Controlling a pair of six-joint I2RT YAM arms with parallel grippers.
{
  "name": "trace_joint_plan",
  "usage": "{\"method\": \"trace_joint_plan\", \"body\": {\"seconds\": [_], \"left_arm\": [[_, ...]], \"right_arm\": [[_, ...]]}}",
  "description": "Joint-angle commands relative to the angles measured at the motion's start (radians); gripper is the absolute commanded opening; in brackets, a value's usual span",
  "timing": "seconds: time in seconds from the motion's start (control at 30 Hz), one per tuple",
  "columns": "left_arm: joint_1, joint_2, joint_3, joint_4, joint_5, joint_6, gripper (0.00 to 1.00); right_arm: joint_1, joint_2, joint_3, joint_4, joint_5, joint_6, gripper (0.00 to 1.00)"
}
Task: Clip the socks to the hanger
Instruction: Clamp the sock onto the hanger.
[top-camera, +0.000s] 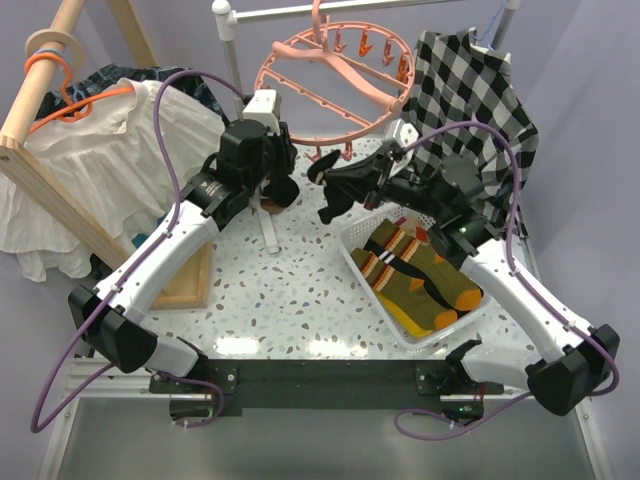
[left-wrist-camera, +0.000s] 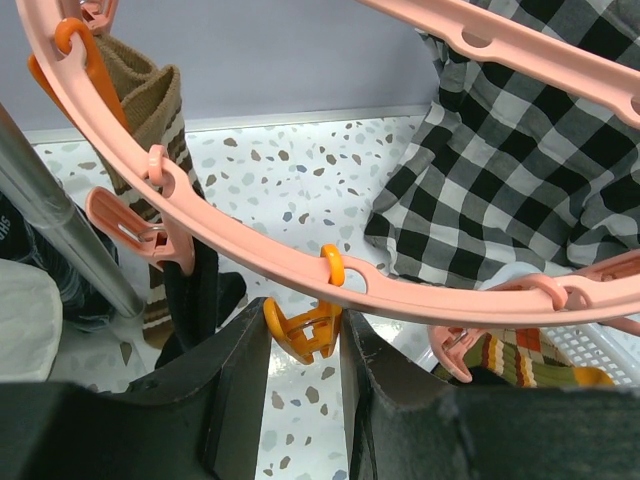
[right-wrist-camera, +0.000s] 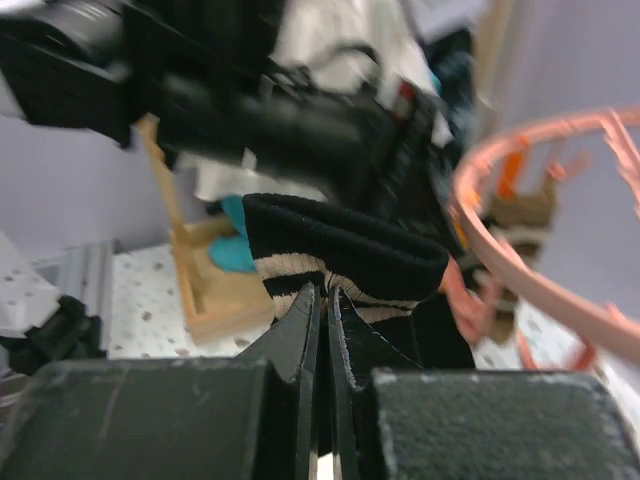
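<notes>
The salmon-pink hanger (top-camera: 335, 85) hangs from the rail, and its ring (left-wrist-camera: 250, 255) crosses the left wrist view. My left gripper (left-wrist-camera: 305, 335) is shut on an orange clip (left-wrist-camera: 300, 332) that dangles under the ring. A brown striped sock (left-wrist-camera: 150, 100) and a black sock (left-wrist-camera: 195, 290) hang from clips at the left. My right gripper (right-wrist-camera: 325, 292) is shut on the cuff of a black sock with cream stripes (right-wrist-camera: 345, 250), held up beside the ring's near edge (top-camera: 328, 208). Olive socks with orange toes (top-camera: 420, 280) lie in the white basket (top-camera: 365, 275).
A black-and-white checked shirt (top-camera: 470, 90) hangs at the back right, close behind the right arm. A white blouse on an orange coat hanger (top-camera: 90, 150) and a wooden frame (top-camera: 60, 190) stand at the left. The rail's metal post (left-wrist-camera: 60, 240) is just left of the ring.
</notes>
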Motion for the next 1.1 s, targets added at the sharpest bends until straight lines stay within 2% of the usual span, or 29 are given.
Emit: {"method": "trace_joint_plan", "body": {"seconds": [0.0,0.47,0.83,1.07], "left_arm": [[-0.002,-0.026,0.028,0.018,0.017,-0.018,0.0],[-0.002,-0.06,0.014,0.008,0.032,-0.022,0.0],[-0.001,-0.077,-0.006,-0.003,0.036,-0.029,0.0],[0.003,-0.067,-0.004,0.001,0.056,-0.027,0.0]], "right_arm": [[0.084,0.091,0.054,0.236,-0.132,0.05,0.0],[0.11,0.331,-0.093,0.426,-0.045,0.007,0.0],[0.104,0.378,-0.099,0.47,0.147,-0.02,0.0],[0.101,0.382,-0.096,0.491,0.199,-0.022,0.0]]}}
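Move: The orange clip on the hanger's rim sits right at the left hand's fingertips, already pinched there. From the right hand, which holds a black sock, the orange clip lies about 10 cm ahead, 11 cm to the left and 8 cm lower. The empty pink clip is some 6 cm to the right of the orange one and level with it in reach and height; the black sock already hung is about 4 cm beyond and 4 cm left of it, 7 cm lower. The black sock, still pinched in the shut right fingers, is swung about 8 cm left with a small dip back, then sinks some 14 cm while going forward about 8 cm, easing up a touch at the end, towards the underside of the orange clip; the wrist turns roughly 10 degrees counter-clockwise and back. The left hand keeps its grip on the clip, drawing it slightly back and up. ##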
